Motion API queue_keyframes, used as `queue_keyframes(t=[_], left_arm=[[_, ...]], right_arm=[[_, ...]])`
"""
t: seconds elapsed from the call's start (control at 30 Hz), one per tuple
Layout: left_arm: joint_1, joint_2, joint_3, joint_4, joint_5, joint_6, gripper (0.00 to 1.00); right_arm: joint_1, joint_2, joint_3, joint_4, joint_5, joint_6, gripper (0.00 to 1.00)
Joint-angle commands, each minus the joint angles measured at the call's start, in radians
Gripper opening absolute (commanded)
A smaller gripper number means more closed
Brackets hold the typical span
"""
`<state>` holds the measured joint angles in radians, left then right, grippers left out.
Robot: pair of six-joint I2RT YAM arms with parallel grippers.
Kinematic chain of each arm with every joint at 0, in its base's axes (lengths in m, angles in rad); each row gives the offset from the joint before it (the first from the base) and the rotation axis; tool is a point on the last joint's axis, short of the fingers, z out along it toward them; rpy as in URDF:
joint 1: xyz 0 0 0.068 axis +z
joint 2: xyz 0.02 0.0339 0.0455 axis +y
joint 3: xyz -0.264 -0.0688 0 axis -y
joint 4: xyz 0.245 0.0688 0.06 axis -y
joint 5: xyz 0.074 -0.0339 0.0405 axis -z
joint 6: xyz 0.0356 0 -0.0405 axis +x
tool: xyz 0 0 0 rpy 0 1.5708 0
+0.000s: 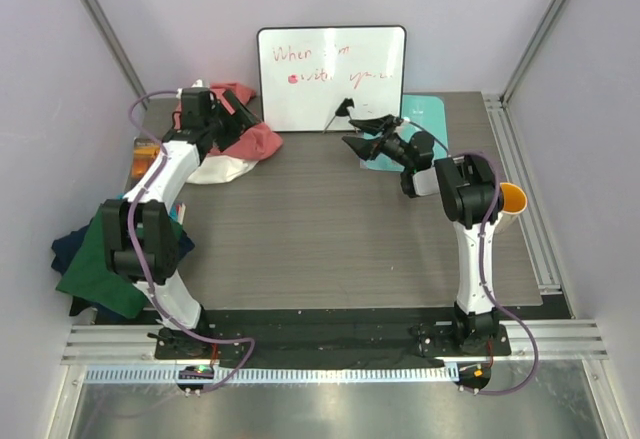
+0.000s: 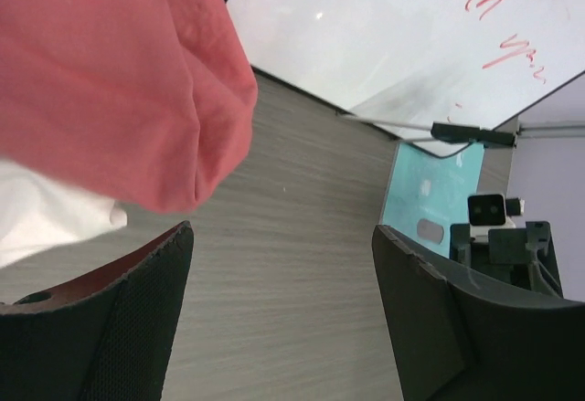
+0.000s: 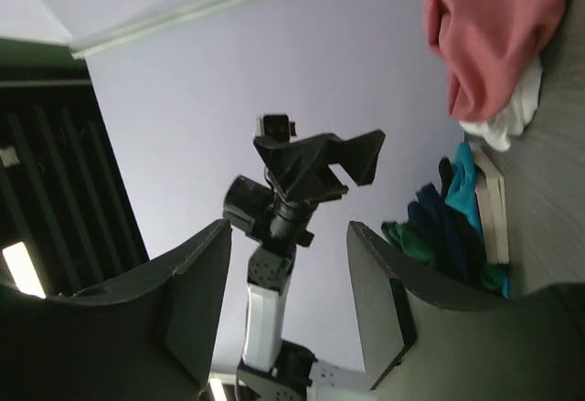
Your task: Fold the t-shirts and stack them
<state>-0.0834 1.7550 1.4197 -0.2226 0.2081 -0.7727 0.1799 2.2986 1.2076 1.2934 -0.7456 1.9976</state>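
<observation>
A salmon-pink t-shirt [image 1: 255, 141] lies bunched at the back left of the table, on top of a white garment [image 1: 222, 169]. My left gripper [image 1: 232, 124] hovers well above the table by this heap. In the left wrist view its jaws [image 2: 283, 264] stand open over bare table, with the pink t-shirt [image 2: 110, 81] just beyond the left fingertip. A dark green t-shirt [image 1: 95, 271] and a navy one [image 1: 66, 247] hang over the table's left edge. My right gripper [image 1: 348, 126] hovers open and empty in front of the whiteboard, turned sideways toward the left arm [image 3: 288, 264].
A whiteboard [image 1: 330, 77] leans against the back wall. A pale-teal mat [image 1: 420, 119] lies flat at the back right under the right arm. An orange cup [image 1: 512, 199] stands near the right edge. Metal rails run along the table's right and near sides.
</observation>
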Motion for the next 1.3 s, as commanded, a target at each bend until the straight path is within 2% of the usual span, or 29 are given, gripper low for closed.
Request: queue_keyframes(t=[0.0, 0.17, 0.27, 0.5, 0.57, 0.63, 0.67, 0.73, 0.77, 0.8, 0.87, 0.93, 1.0, 1.07, 1.17, 1.23, 1.27], left_arm=[[-0.022, -0.112, -0.056, -0.056, 0.013, 0.042, 0.79], [-0.035, -0.143, -0.054, -0.119, 0.025, 0.065, 0.79], [-0.038, -0.144, -0.038, -0.144, 0.02, 0.084, 0.79], [-0.052, -0.066, 0.073, -0.178, 0.056, 0.088, 0.79], [-0.058, -0.045, 0.114, -0.185, 0.051, 0.09, 0.8], [-0.058, -0.026, 0.152, -0.211, 0.025, 0.099, 0.81], [-0.058, -0.014, 0.201, -0.225, 0.013, 0.101, 0.81], [-0.056, 0.023, 0.29, -0.276, -0.053, 0.086, 0.82], [-0.052, 0.035, 0.317, -0.296, -0.071, 0.058, 0.82], [-0.043, 0.055, 0.337, -0.308, -0.076, 0.009, 0.82], [-0.03, 0.06, 0.354, -0.293, -0.087, -0.098, 0.81], [-0.032, 0.066, 0.369, -0.268, -0.084, -0.115, 0.81], [-0.032, 0.067, 0.396, -0.331, -0.116, -0.094, 0.8], [-0.03, 0.048, 0.4, -0.368, -0.18, -0.057, 0.81], [-0.024, 0.014, 0.349, -0.338, -0.247, -0.036, 0.82], [-0.009, 0.027, 0.329, -0.298, -0.265, -0.04, 0.84], [0.0, 0.085, 0.341, -0.282, -0.265, -0.051, 0.85]], right_arm=[[0.093, -0.007, 0.044, 0.368, -0.115, 0.158, 0.59], [0.202, 0.03, 0.093, 0.347, -0.158, 0.171, 0.59], [0.265, 0.029, 0.081, 0.276, -0.108, 0.118, 0.58], [0.409, 0.001, 0.2, -0.037, -0.185, -0.081, 0.58], [0.437, -0.016, 0.187, -0.103, -0.187, -0.124, 0.57], [0.44, -0.069, 0.132, -0.236, -0.186, -0.198, 0.55], [0.438, -0.094, 0.116, -0.454, -0.187, -0.35, 0.54], [0.432, -0.146, 0.144, -0.761, -0.172, -0.574, 0.54], [0.432, -0.151, 0.179, -1.091, -0.152, -0.782, 0.54], [0.435, -0.148, 0.27, -1.22, -0.118, -0.875, 0.55], [0.444, -0.119, 0.354, -1.397, -0.083, -0.957, 0.55], [0.455, -0.099, 0.427, -1.419, -0.086, -0.981, 0.55], [0.461, -0.099, 0.446, -1.428, -0.083, -0.991, 0.55], [0.469, -0.113, 0.438, -1.477, -0.06, -1.028, 0.56], [0.477, -0.145, 0.431, -1.603, 0.009, -1.152, 0.56], [0.478, -0.166, 0.402, -1.632, 0.022, -1.194, 0.56], [0.48, -0.175, 0.385, -1.635, 0.029, -1.195, 0.56]])
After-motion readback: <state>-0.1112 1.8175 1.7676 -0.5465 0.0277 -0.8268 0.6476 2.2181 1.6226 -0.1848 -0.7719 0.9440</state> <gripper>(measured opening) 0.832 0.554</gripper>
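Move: The red t-shirt lies bunched about 8 cm ahead of the left hand, 4 cm to its left and 16 below; the white t-shirt pokes out nearer, about 5 cm left and 5 back of that hand. The whiteboard leans some 21 cm to the left hand's right and 12 ahead, 10 lower. From the right hand the red t-shirt is about 32 cm left, 8 ahead and 14 down; the teal board lies 11 cm right, 5 ahead. Towards the red t-shirt's near side the right hand sweeps about 20 cm left and 17 back, partly open, swinging its fingers round to point left; then it sinks some 8 cm and tips them down by about 40 degrees. The left hand, open and clear of the cloth, backs off a little, then goes forward and up, turning counter-clockwise late on. ##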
